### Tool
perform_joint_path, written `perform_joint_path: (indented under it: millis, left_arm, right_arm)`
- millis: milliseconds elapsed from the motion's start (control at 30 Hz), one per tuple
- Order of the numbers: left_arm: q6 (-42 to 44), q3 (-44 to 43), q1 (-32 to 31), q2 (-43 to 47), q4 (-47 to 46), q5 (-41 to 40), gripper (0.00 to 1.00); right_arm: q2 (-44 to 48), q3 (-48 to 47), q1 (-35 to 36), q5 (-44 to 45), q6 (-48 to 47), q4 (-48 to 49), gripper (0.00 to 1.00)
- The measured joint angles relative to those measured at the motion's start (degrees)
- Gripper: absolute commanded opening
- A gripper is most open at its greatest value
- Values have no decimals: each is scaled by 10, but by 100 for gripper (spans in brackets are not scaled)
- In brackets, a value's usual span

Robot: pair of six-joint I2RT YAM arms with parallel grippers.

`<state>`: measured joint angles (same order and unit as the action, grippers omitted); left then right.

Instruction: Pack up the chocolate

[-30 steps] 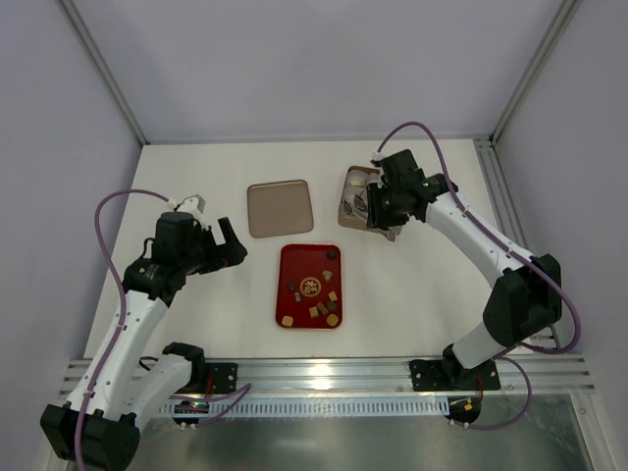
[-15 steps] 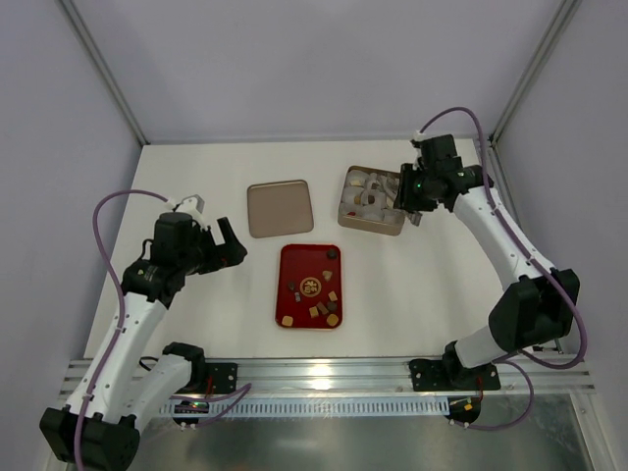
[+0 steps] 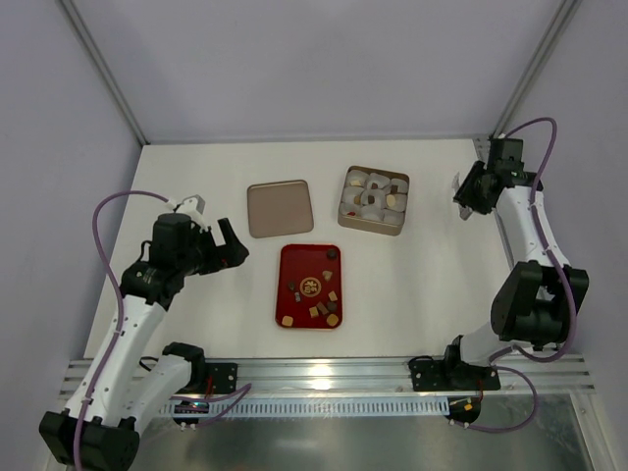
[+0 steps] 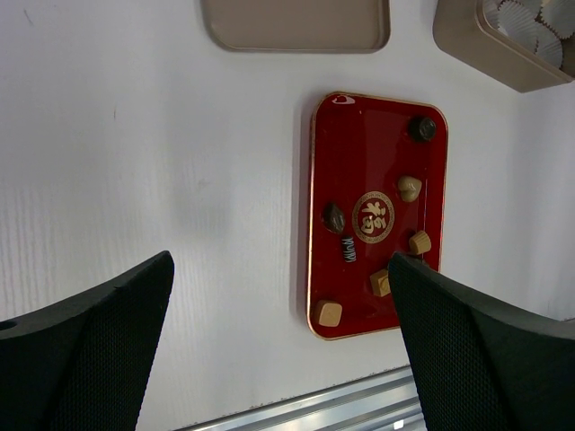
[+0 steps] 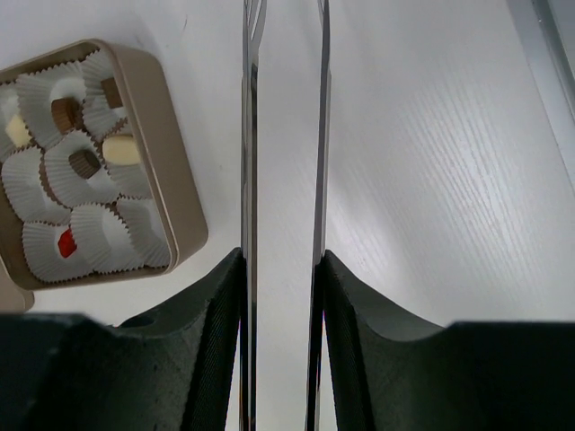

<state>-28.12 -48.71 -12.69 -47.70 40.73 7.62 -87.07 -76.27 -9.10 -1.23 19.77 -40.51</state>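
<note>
Several small pieces of chocolate point(image 3: 316, 287), tan and dark brown, lie scattered on a red tray point(image 3: 291, 261); the left wrist view shows a tan square point(image 4: 328, 313) and a dark round one point(image 4: 422, 128). More chocolate point(image 5: 85, 162) sits in white paper cups inside a gold tin point(image 3: 374, 199). My left gripper point(image 3: 228, 245) hovers open left of the tray, nothing between its fingers point(image 4: 108, 314). My right gripper point(image 3: 469, 191) is near the table's right edge, right of the tin, shut on metal tweezers point(image 5: 250, 162) whose tips run out of view.
The tin's flat gold lid point(image 3: 280, 208) lies behind the red tray, left of the tin. An aluminium frame post and rail point(image 3: 488, 167) stand close to the right gripper. Another rail point(image 3: 324, 373) runs along the near table edge.
The right arm has swung right, from over the tin to the table's right edge, still holding the tweezers. The left arm has not moved.
</note>
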Motion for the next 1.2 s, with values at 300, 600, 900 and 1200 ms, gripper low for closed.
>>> perform_joint_path:
  millis: [300, 600, 900, 1200]
  left_arm:
    - [0, 0, 0, 7, -1, 6, 100]
    - [0, 0, 0, 8, -1, 10, 100]
    - [0, 0, 0, 7, -2, 12, 100]
    - [0, 0, 0, 5, -2, 12, 100]
  right_arm:
    - [-82, 0, -7, 20, 19, 46, 41]
    - [-162, -21, -7, 19, 20, 58, 49]
    - [-215, -8, -6, -8, 20, 60, 61]
    - [-236, 7, -6, -22, 19, 70, 77]
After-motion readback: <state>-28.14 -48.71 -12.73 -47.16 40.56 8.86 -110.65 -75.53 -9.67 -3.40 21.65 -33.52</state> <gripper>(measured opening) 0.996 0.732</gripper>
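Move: The right hand holds the closed tweezers out to the right of the packing box. The bare table where they are to be laid is about 16 cm below it, roughly 2 cm ahead and 1 cm left. The box stands some 21 cm to its left and 5 cm farther out; the side rail runs about 17 cm to its right, roughly level with it. From the left hand, that bare spot is about 17 cm ahead, 61 cm right and 18 cm down. Down almost straight, about 15 cm, the right hand lowers the tweezers to the bare table right of the box, easing forward a few centimetres and then partly back. Its fingers tip some 15 degrees more downward. In the lower half of the descent they open to well over half, letting the tweezers' legs spread while still beside them. ##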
